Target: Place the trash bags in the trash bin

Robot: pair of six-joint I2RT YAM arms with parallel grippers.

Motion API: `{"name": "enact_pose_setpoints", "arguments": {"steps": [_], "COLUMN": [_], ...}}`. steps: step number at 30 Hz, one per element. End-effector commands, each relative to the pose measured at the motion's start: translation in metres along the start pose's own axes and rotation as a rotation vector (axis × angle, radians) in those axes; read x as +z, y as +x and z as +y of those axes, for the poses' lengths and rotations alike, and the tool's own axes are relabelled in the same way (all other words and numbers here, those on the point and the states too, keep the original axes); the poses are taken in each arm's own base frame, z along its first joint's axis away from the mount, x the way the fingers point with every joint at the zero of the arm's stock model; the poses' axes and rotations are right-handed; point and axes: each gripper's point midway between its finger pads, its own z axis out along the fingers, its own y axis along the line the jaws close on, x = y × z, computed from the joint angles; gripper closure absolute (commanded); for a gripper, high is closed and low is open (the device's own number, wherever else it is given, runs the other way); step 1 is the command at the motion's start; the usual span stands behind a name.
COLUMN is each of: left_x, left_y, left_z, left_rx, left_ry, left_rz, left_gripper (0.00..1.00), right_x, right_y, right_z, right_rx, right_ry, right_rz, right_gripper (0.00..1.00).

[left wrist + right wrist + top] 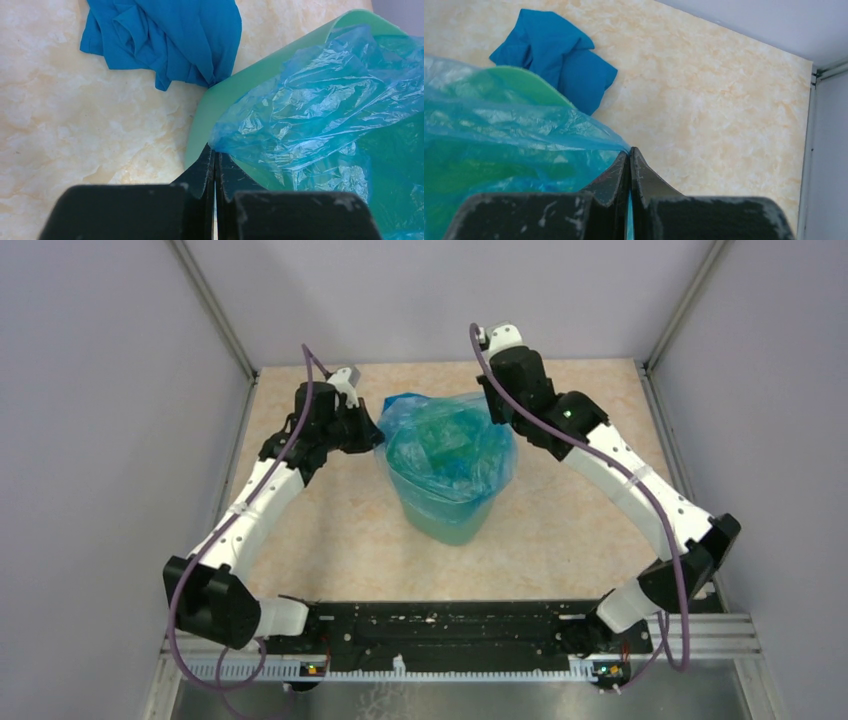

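The mint-green trash bin (pixel 450 520) stands mid-table with a crinkly light-blue trash bag (pixel 448 445) draped in and over its mouth. My left gripper (pixel 378 438) is at the bin's left rim. In the left wrist view it (pixel 215 151) is shut, pinching the edge of the trash bag (pixel 320 95) just over the bin's rim (pixel 235 85). My right gripper (pixel 497 405) is at the far right rim. The right wrist view shows it (pixel 629 152) shut on the bag's film (pixel 514 130), with blue plastic between the jaws beside the bin's rim (pixel 519 80).
A crumpled dark-blue cloth (pixel 165 35) lies on the marbled tabletop beyond the bin, also seen as a cloth (pixel 554 55) in the right wrist view. Grey walls with metal corner posts (pixel 215 310) enclose the table.
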Motion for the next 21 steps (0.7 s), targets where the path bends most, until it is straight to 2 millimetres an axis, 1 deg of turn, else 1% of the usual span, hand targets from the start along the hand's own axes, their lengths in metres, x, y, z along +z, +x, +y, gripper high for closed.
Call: {"name": "enact_pose_setpoints", "arguments": {"steps": [1, 5, 7, 10, 14, 21], "left_x": [0.002, 0.009, 0.013, 0.019, 0.026, 0.04], "left_y": [-0.033, -0.037, -0.037, -0.036, -0.033, -0.02], "left_z": [-0.006, -0.006, -0.006, -0.006, -0.004, 0.002], "left_rx": [0.063, 0.067, 0.066, 0.063, 0.051, 0.025], "left_ry": [0.013, 0.017, 0.023, 0.034, 0.033, 0.026], "left_rz": [-0.099, -0.099, -0.097, -0.086, -0.072, -0.017], "left_gripper": [1.0, 1.0, 1.0, 1.0, 1.0, 1.0], "right_x": [0.02, 0.04, 0.049, 0.063, 0.081, 0.094], "right_y": [-0.034, -0.037, -0.036, -0.031, -0.013, 0.009], "right_z": [-0.005, -0.015, -0.018, -0.016, -0.016, -0.02], "right_rx": [0.039, 0.056, 0.067, 0.08, 0.073, 0.102], "right_ry": [-0.002, 0.014, 0.01, -0.006, 0.013, 0.022], "right_rz": [-0.078, -0.065, -0.053, -0.024, 0.036, 0.116], "right_gripper": [1.0, 1.0, 1.0, 1.0, 1.0, 1.0]}}
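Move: The right hand, pinching the edge of the trash bag, has the middle of the bin's mouth about level with it fore-and-aft, 9 cm to its left and some 12 cm lower; the bin's far rim lies about 11 cm ahead, 8 cm left and 12 cm down. From the left hand, which also pinches the bag, the mouth's middle is some 13 cm right, level fore-and-aft and about 3 cm below, and the blue cloth lies some 20 cm ahead, straight out, 23 cm down. Still pinching the bag's edge, the right hand carries it about 8 cm forward past the right side of the bin's mouth towards the far rim, sinking slowly at first and then more steeply, 6 cm in all, as the forward travel dies away and the fingers tip down a little. The left hand keeps its shut grip on the opposite edge and eases some 2.5 cm forward, then mostly down by about 2 cm, holding the bag spread between the hands. ##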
